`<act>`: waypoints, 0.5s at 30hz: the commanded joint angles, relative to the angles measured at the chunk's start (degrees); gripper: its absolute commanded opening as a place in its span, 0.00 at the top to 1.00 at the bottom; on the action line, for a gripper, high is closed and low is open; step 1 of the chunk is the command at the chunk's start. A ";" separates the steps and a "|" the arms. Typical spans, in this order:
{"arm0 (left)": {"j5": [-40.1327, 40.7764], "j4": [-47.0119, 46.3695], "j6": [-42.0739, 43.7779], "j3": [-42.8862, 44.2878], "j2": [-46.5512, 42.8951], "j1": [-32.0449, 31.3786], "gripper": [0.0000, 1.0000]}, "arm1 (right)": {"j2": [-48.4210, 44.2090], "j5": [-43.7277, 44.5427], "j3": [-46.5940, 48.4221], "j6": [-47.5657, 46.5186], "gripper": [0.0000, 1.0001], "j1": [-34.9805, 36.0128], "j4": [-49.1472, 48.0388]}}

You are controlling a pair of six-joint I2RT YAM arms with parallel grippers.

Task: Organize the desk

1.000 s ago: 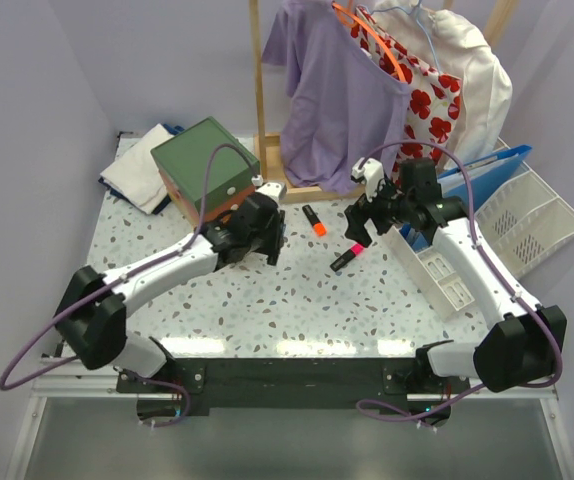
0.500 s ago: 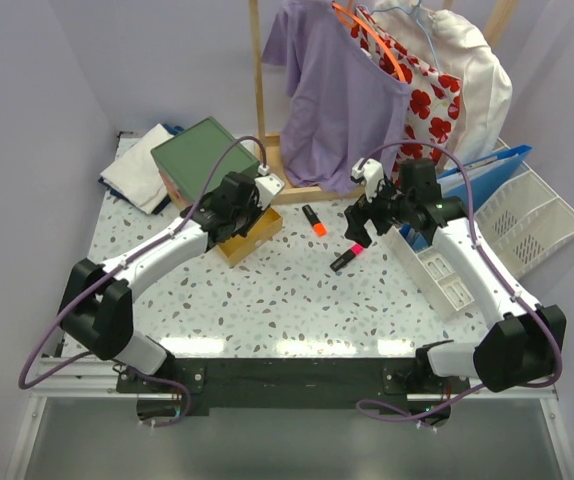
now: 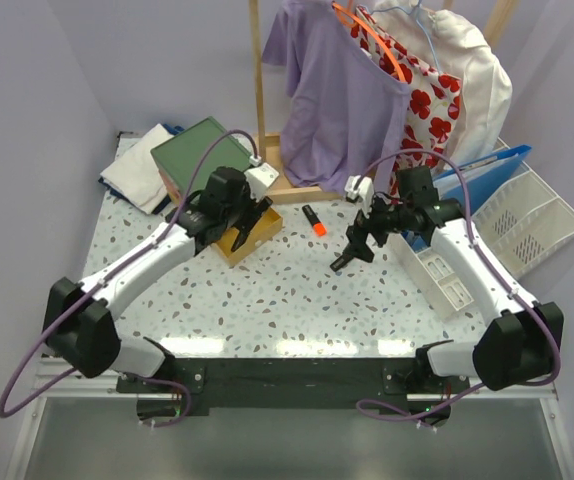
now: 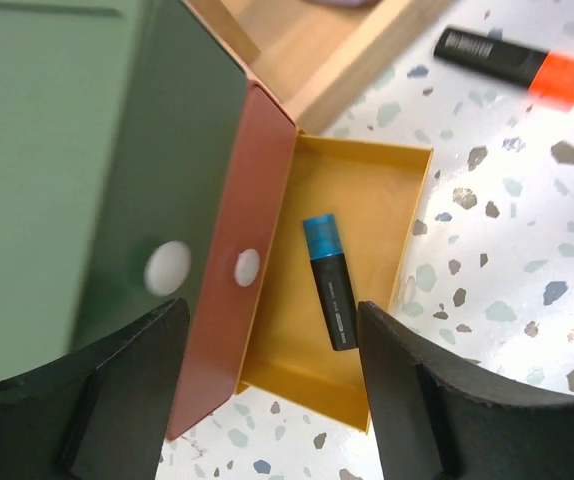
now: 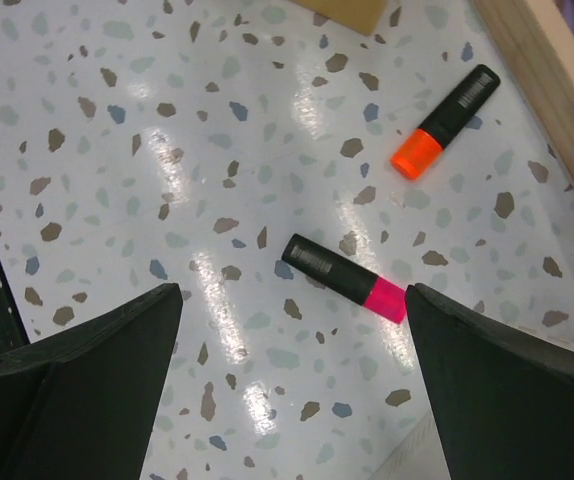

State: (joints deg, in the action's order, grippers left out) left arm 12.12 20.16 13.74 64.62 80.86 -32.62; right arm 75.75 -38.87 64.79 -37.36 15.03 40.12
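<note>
On the speckled white desk (image 3: pixel 267 300) a green box (image 3: pixel 199 152) has its yellow drawer (image 3: pixel 265 224) pulled open. In the left wrist view the drawer (image 4: pixel 367 220) holds a blue-capped black highlighter (image 4: pixel 329 292). My left gripper (image 3: pixel 239 230) is open and empty above the drawer's near end (image 4: pixel 277 400). A pink-capped highlighter (image 5: pixel 347 277) lies on the desk. My right gripper (image 3: pixel 352 250) is open above it, fingers either side (image 5: pixel 292 400), not touching. An orange-capped highlighter (image 3: pixel 314 220) lies between the arms and also shows in both wrist views (image 5: pixel 445 120) (image 4: pixel 517 65).
A wooden clothes rack (image 3: pixel 262 100) with a purple shirt (image 3: pixel 337 90) stands at the back. A white slotted file tray (image 3: pixel 537 215) with a blue folder (image 3: pixel 487 165) sits at the right, a small white organiser (image 3: pixel 439 272) beside it. Folded cloths (image 3: pixel 137 180) lie at the back left.
My left gripper has risen above the drawer, leaving it open with the blue highlighter inside. My right gripper has shifted slightly over the pink highlighter.
</note>
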 commanded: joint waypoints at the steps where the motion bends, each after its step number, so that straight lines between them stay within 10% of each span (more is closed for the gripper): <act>1: -1.48 -2.76 -2.57 -3.87 -11.40 0.45 0.22 | -0.51 -9.45 -2.30 -16.40 0.01 0.00 6.54; 8: -1.75 -11.63 -7.40 -24.25 -38.64 0.45 0.00 | 0.54 -4.22 -3.89 -46.11 0.01 1.58 16.65; 15: 8.34 -14.53 -9.52 -33.59 -55.54 0.54 0.00 | 11.08 6.95 2.87 -47.72 0.01 4.39 14.91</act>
State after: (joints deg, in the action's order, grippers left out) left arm 14.06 10.52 6.39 32.69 28.34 -32.56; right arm 82.35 -39.33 63.44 -78.81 17.52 54.96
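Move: The pink highlighter lies roughly 19 cm below the right hand, about 3 cm ahead and 2 cm left; the orange highlighter is some 16 cm ahead and 12 cm left of that hand, equally low. From the left hand the pink highlighter is about 31 cm right, 5 cm back and 19 cm down, while the open yellow drawer sits about 3 cm ahead, 4 cm left and 17 cm below. Left hand backs 12 cm off the yellow drawer, opening; right sinks 6 cm towards pink highlighter, turning counter-clockwise. ##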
